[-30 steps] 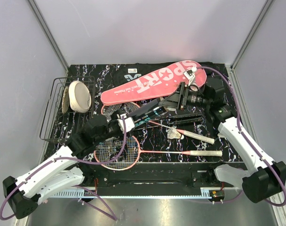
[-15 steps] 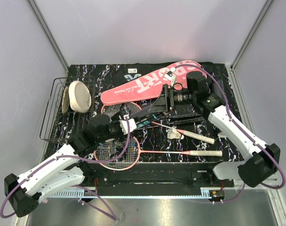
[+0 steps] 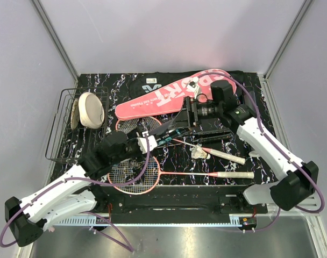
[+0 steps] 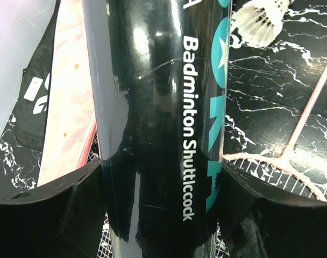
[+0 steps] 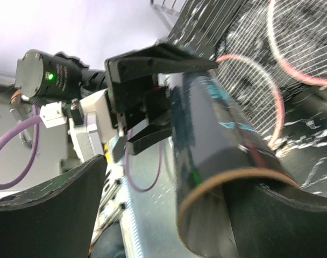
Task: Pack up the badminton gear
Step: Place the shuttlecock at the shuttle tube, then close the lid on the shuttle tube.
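Observation:
My left gripper (image 3: 146,142) is shut on the dark tube (image 3: 166,130), which it holds slanted above the rackets. In the left wrist view the tube (image 4: 163,123), printed "Badminton", fills the gap between both fingers (image 4: 72,209). My right gripper (image 3: 186,115) stands open around the tube's far, open end (image 5: 228,209); one finger (image 5: 45,209) is well clear of it, the other sits beside it. Two pink-framed rackets (image 3: 132,174) lie on the table, with a white shuttlecock (image 3: 199,153) between their handles. The pink "SPORT" case (image 3: 171,97) lies on the black bag (image 3: 147,85) at the back.
A black wire basket (image 3: 58,131) with a cream disc (image 3: 91,109) stands at the left. The second racket's head (image 3: 136,126) lies under the tube. White handles (image 3: 233,175) point right along the front. Grey walls close in the sides and back.
My right arm swung left from the pink case to the tube's far end, and its jaws opened wider. The left gripper keeps hold of the tube, almost unmoved.

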Tool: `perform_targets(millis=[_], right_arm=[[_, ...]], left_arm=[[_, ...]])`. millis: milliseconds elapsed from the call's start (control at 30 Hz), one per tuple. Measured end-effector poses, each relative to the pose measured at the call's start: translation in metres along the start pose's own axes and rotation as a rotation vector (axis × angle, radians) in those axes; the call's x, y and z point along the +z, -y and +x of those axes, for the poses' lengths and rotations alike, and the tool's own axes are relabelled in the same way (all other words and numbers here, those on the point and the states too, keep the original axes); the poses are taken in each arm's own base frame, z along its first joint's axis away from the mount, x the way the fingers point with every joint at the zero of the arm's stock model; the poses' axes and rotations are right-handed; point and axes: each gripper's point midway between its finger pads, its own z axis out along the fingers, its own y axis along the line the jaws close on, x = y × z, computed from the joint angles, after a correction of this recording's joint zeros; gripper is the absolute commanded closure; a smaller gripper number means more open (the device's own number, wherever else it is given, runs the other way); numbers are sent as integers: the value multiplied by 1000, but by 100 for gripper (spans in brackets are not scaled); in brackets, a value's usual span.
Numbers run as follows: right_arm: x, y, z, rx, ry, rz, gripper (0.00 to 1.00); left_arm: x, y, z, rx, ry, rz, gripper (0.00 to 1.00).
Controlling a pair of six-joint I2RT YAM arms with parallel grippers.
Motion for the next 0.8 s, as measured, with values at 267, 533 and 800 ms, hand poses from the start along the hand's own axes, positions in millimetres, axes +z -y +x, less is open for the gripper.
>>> perform_targets(millis=[267, 533, 800], right_arm=[[-65, 1, -54, -69, 414, 73, 7], [-100, 62, -102, 8, 687, 405, 41], [-41, 210, -72, 168, 380, 785, 46]], left_arm=[[24, -20, 19, -70, -150, -120, 100], [16, -51, 38, -135, -263, -328, 100], [-33, -109, 5, -217, -109, -664, 100]])
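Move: The clear lid lies on the table about 18 cm ahead of the right hand, 7 cm to its right and 29 cm below. Beyond the lid, the pink bag's middle is 34 cm ahead and 1 cm to the right of this hand; the loose shuttlecock is about 4 cm ahead, 13 cm right. The tube's mouth stands at its fingers, 2 cm left. From the left hand, which holds the tube, the lid is 19 cm ahead, 18 cm right, 18 cm below. Draw the open right gripper up and off the tube's mouth, then swing it some 17 cm forward and about 10 cm right, dropping steeply towards the clear lid while it turns clockwise, tips its fingers down and narrows them to about half. Keep the left grip on the tube; carry it about 7 cm forward and left, dipping first, then rising, turning some 40 degrees counter-clockwise. ##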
